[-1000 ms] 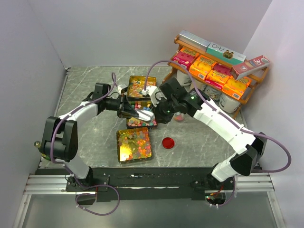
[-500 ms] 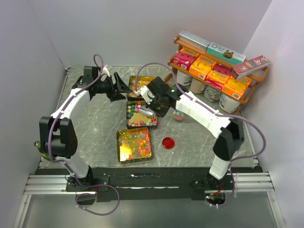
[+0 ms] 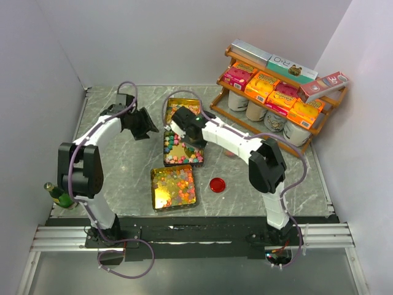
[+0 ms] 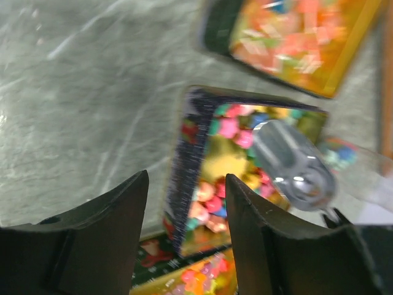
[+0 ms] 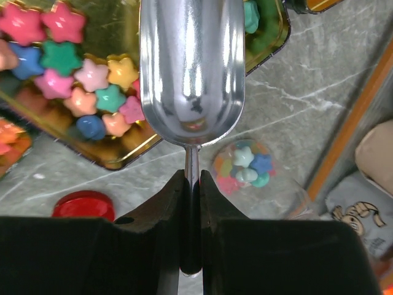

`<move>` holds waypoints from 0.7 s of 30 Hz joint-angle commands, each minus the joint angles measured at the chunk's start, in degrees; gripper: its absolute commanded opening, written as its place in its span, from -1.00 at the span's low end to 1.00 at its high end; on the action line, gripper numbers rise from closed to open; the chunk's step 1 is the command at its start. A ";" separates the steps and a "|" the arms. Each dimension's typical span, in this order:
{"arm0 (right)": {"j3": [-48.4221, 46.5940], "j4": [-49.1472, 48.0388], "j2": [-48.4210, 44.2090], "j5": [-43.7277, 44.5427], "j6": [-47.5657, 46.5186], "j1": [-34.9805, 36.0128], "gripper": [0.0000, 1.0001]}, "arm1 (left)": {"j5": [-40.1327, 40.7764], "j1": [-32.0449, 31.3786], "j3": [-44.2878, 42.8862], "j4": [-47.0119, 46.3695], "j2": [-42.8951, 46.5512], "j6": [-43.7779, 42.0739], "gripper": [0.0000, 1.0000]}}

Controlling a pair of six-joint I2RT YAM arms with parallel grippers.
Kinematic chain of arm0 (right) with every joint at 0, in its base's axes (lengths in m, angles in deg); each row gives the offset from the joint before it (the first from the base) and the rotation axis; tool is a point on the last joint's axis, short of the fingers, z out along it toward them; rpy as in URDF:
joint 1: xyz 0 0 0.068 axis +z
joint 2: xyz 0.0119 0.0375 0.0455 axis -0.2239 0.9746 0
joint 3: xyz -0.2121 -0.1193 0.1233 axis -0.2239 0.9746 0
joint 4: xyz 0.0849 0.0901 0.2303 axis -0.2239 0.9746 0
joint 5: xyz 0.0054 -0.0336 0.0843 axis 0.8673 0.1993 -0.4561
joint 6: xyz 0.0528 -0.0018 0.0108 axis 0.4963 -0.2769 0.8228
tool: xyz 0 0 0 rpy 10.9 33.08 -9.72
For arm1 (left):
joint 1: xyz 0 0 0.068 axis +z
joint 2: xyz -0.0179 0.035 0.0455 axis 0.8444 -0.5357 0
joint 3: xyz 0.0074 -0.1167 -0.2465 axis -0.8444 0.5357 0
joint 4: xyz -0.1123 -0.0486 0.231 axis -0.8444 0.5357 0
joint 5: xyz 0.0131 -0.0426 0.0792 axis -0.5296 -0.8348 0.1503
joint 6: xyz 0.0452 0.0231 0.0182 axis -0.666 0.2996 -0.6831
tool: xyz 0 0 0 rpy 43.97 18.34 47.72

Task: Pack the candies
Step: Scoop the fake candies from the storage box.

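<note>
The candies [image 5: 80, 86] are star-shaped sweets in pink, green, blue and yellow, lying in the middle gold tin [image 3: 182, 149]. More candies fill the near tin [image 3: 174, 186] and the far tin [image 3: 182, 109]. A few sit in a small clear jar [image 5: 245, 167]. My right gripper [image 5: 192, 176] [image 3: 191, 132] is shut on the handle of a metal scoop [image 5: 192, 67], whose empty bowl hangs over the middle tin's edge. My left gripper [image 4: 186, 181] [image 3: 152, 126] is open with nothing in it, left of the middle tin [image 4: 245, 178].
A red round lid [image 3: 217, 184] lies on the marble table right of the near tin. At the back right, a wooden shelf [image 3: 276, 86] holds orange and pink boxes and jars. A green bottle [image 3: 58, 194] stands at the table's left edge.
My left gripper has opened and drawn back to the left, away from the middle tin. The right arm has lowered the scoop over the middle tin.
</note>
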 commanded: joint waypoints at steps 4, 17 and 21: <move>-0.45 -4.17 2.31 9.05 -2.07 2.97 -1.00 | 7.03 -2.49 1.50 1.43 -5.50 2.84 0.16; -0.72 -6.28 7.15 9.32 -4.44 4.12 -1.00 | 8.26 -3.63 -0.17 3.11 -12.00 3.02 0.08; 0.07 -7.07 7.24 8.00 -5.49 4.65 -1.00 | 7.65 -4.24 -1.40 3.38 -13.41 2.93 0.08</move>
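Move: The candies being scooped lie in the middle tin, its centre some 4 cm ahead of the scoop-holding right hand, 6 cm to its left and 9 cm below. From that hand the clear jar stands about 9 cm right and 3 cm ahead, and the red lid 12 cm back and 5 cm right. The middle tin is about 11 cm right of the empty left hand, 1 cm back and 10 cm lower; the far tin lies some 15 cm beyond the middle one. The middle tin is worked from both sides: the left hand drops about 9 cm, easing 2 cm back, to bring its half-open fingers down beside the tin's left wall, fingers swinging steeper by some 15 degrees. Meanwhile the right hand, keeping its grip on the scoop handle, lowers and advances the blade forward-left over the tin's candies by 2 cm or so each way, tilting about 10 degrees, then both come nearly to rest. ##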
